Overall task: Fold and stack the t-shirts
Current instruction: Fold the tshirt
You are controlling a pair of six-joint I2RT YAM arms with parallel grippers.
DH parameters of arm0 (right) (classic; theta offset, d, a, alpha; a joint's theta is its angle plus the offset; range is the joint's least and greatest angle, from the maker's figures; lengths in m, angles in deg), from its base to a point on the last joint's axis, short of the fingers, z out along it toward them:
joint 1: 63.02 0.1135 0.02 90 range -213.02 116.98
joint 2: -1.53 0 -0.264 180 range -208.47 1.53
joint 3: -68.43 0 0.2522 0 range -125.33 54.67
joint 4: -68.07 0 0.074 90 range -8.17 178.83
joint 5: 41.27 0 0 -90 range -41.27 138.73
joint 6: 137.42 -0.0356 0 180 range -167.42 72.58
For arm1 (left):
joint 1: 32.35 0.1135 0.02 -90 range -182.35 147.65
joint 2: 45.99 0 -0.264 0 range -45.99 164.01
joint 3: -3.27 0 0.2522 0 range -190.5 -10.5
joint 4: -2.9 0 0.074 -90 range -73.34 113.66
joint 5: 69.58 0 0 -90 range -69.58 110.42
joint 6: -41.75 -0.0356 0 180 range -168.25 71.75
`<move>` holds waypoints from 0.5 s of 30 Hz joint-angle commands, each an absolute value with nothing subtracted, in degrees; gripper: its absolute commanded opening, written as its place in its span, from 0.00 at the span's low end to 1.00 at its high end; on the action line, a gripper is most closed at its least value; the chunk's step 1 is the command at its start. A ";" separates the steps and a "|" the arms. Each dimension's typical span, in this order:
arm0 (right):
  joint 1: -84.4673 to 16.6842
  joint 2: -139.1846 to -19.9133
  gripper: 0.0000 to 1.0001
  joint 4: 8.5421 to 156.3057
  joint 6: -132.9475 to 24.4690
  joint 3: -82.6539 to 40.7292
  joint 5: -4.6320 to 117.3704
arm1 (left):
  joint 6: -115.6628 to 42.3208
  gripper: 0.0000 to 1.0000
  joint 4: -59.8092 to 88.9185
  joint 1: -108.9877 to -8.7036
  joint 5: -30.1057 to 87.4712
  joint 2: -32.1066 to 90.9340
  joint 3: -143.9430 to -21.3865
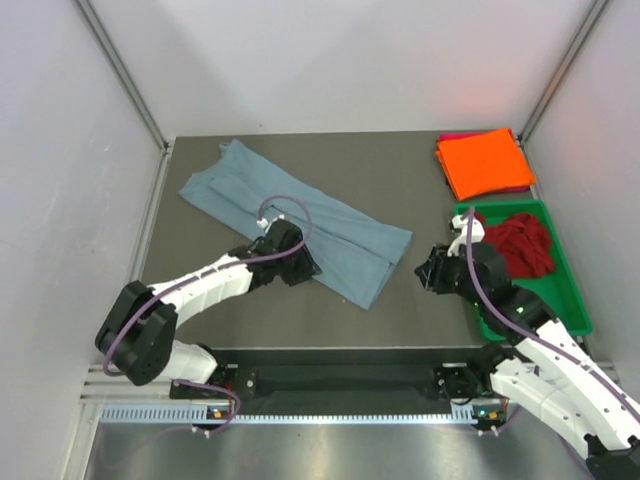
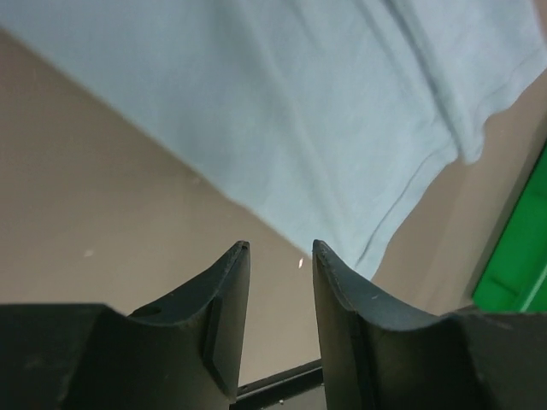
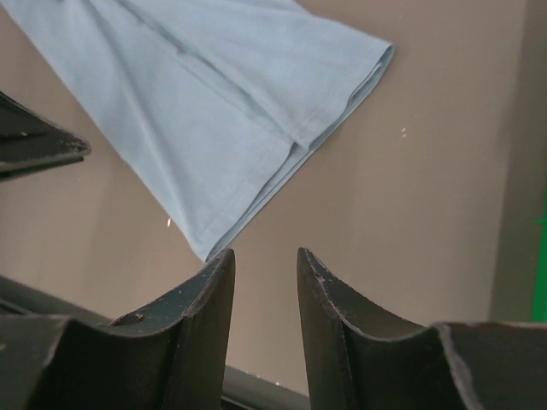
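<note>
A dusty blue-grey t-shirt [image 1: 300,222], folded into a long strip, lies diagonally across the dark mat. My left gripper [image 1: 306,268] is at the strip's near edge, open, with only mat between its fingers [image 2: 280,248]; the shirt [image 2: 299,102] lies just ahead of them. My right gripper [image 1: 426,272] hovers to the right of the shirt's hem end, open and empty [image 3: 265,254], with the hem corner [image 3: 214,243] by its left fingertip. A folded orange t-shirt [image 1: 485,162] lies on a magenta one [image 1: 455,136] at the back right. A dark red t-shirt [image 1: 520,245] is crumpled in the green tray [image 1: 565,290].
The green tray stands along the right wall, its edge showing in the left wrist view [image 2: 521,256]. Grey walls close in the mat on three sides. A black rail [image 1: 340,380] runs along the near edge between the arm bases. The left gripper's finger [image 3: 38,145] shows in the right wrist view.
</note>
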State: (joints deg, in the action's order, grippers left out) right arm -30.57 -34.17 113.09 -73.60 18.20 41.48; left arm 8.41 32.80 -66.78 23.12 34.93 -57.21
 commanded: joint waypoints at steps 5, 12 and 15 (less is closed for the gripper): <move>-31.11 -32.49 0.36 112.24 -74.93 18.80 44.96 | 19.69 0.42 20.54 -79.62 14.97 33.81 -51.45; -31.20 -29.67 0.36 115.65 -77.04 18.73 42.84 | 21.18 0.43 20.16 -85.86 11.11 39.61 -55.84; -31.11 -28.79 0.36 116.81 -78.01 18.72 43.10 | 23.11 0.44 20.00 -87.36 8.30 40.32 -54.63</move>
State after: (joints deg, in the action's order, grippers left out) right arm -30.57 -29.89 115.35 -76.22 19.80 43.76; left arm 20.50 22.90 -85.99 13.07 40.09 -53.70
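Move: Behind and to the right of the left hand lies its goal, the t-shirt's near bottom corner: about 8 cm back, 14 cm right and some 7 cm below. The shirt's other bottom corner sits roughly 24 cm farther out than this one and 13 cm to its right; the table's front edge runs about 11 cm behind the near corner. From the right hand, the near corner is some 11 cm left, about level fore and aft, and 16 cm down. Sweeping right and back towards the t-shirt's near bottom corner, the left hand covers about 10 cm while sinking some 3 cm; the backward part comes mostly early, then it slides on rightward and slows. The fingers stay partly open, angled down, forward and right, with the wrist nearly unturned, and close in on the corner without any visible touch. ##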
